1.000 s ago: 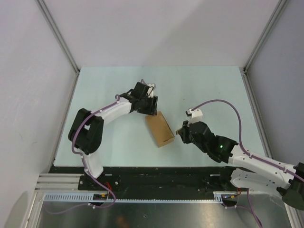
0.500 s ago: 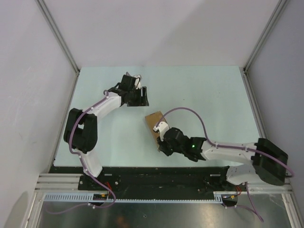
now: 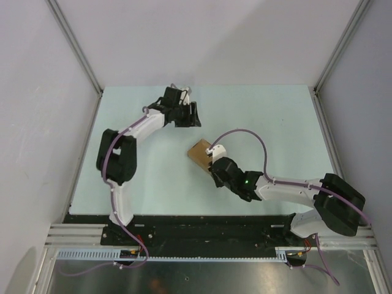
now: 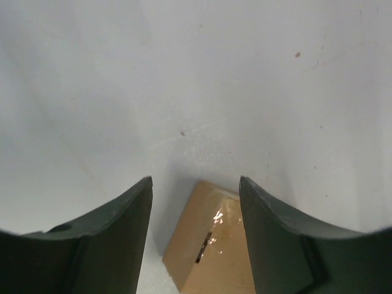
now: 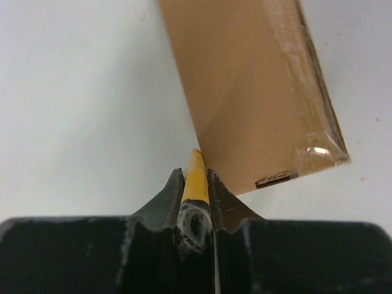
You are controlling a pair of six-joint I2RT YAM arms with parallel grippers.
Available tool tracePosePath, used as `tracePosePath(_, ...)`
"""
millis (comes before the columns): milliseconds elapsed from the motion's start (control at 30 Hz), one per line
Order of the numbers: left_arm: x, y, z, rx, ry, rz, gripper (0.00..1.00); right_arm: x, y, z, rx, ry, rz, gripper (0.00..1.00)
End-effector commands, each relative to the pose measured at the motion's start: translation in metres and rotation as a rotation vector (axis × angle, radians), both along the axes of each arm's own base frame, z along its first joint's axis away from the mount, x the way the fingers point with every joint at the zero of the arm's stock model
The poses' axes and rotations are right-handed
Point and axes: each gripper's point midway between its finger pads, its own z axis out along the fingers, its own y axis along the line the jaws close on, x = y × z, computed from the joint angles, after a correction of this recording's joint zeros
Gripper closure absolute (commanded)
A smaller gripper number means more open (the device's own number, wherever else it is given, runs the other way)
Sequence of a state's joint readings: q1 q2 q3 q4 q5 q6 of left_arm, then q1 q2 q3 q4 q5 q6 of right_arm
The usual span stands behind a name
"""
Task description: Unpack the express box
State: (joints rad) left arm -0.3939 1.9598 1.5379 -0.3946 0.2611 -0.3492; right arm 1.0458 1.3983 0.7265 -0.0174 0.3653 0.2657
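Note:
The express box (image 3: 198, 153), a flat brown carton, lies on the pale table, its near end hidden under my right wrist. My right gripper (image 3: 213, 164) is shut on a slim yellow utility knife (image 5: 196, 177). The knife's tip sits against the lower left edge of the express box (image 5: 251, 92), whose taped end faces right. My left gripper (image 3: 191, 116) hangs open behind the box, apart from it. In the left wrist view a corner of the express box (image 4: 211, 245) shows beyond the left gripper (image 4: 195, 180), with nothing between the fingers (image 4: 122, 226).
Grey walls with metal corner posts (image 3: 76, 49) close in the table on three sides. The black base rail (image 3: 202, 226) runs along the near edge. The right arm's purple cable (image 3: 257, 138) arches above the table beside the box.
My right gripper has shifted slightly left with the knife, at the box's near end. My left gripper has drawn back from the box toward the far side.

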Motion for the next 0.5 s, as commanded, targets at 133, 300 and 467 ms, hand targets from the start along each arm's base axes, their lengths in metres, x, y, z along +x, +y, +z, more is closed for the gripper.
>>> tracePosePath(133,0.007,-0.076,-0.012,-0.192,0.055,-0.227,0.40,0.041,-0.050,0.001,0.055,0.006,-0.290,1.00)
tracePosePath(300,-0.024,-0.078,-0.034,-0.165,0.119,-0.260,0.54,0.066,-0.066,0.005,0.087,-0.015,-0.318,1.00)
tracePosePath(467,-0.069,-0.055,-0.054,-0.092,0.166,-0.267,0.57,0.089,-0.077,0.010,0.102,-0.033,-0.340,1.00)
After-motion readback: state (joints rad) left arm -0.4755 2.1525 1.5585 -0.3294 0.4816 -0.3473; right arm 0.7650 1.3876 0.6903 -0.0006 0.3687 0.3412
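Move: The express box lies about 12 cm back from the left hand and 6 cm to its right, some 9 cm below it. From the right hand, the box's middle is about 8 cm ahead, neither left nor right, and 5 cm lower. The right fingers already hold the yellow knife, its end at the box's near long edge; from the left hand that knife is roughly 20 cm back, 5 cm right and 4 cm lower. With the yellow knife still gripped and its end at the near long edge of the box, the right hand sweeps about 9 cm forward and to the right at nearly level height, turning almost 20 degrees clockwise and pushing the box's near end round. Meanwhile the left hand goes some 7 cm right and 6 cm down to the far side of the box, first slightly forward and then back, turning a little clockwise while its fingers close partway without gripping the box. ##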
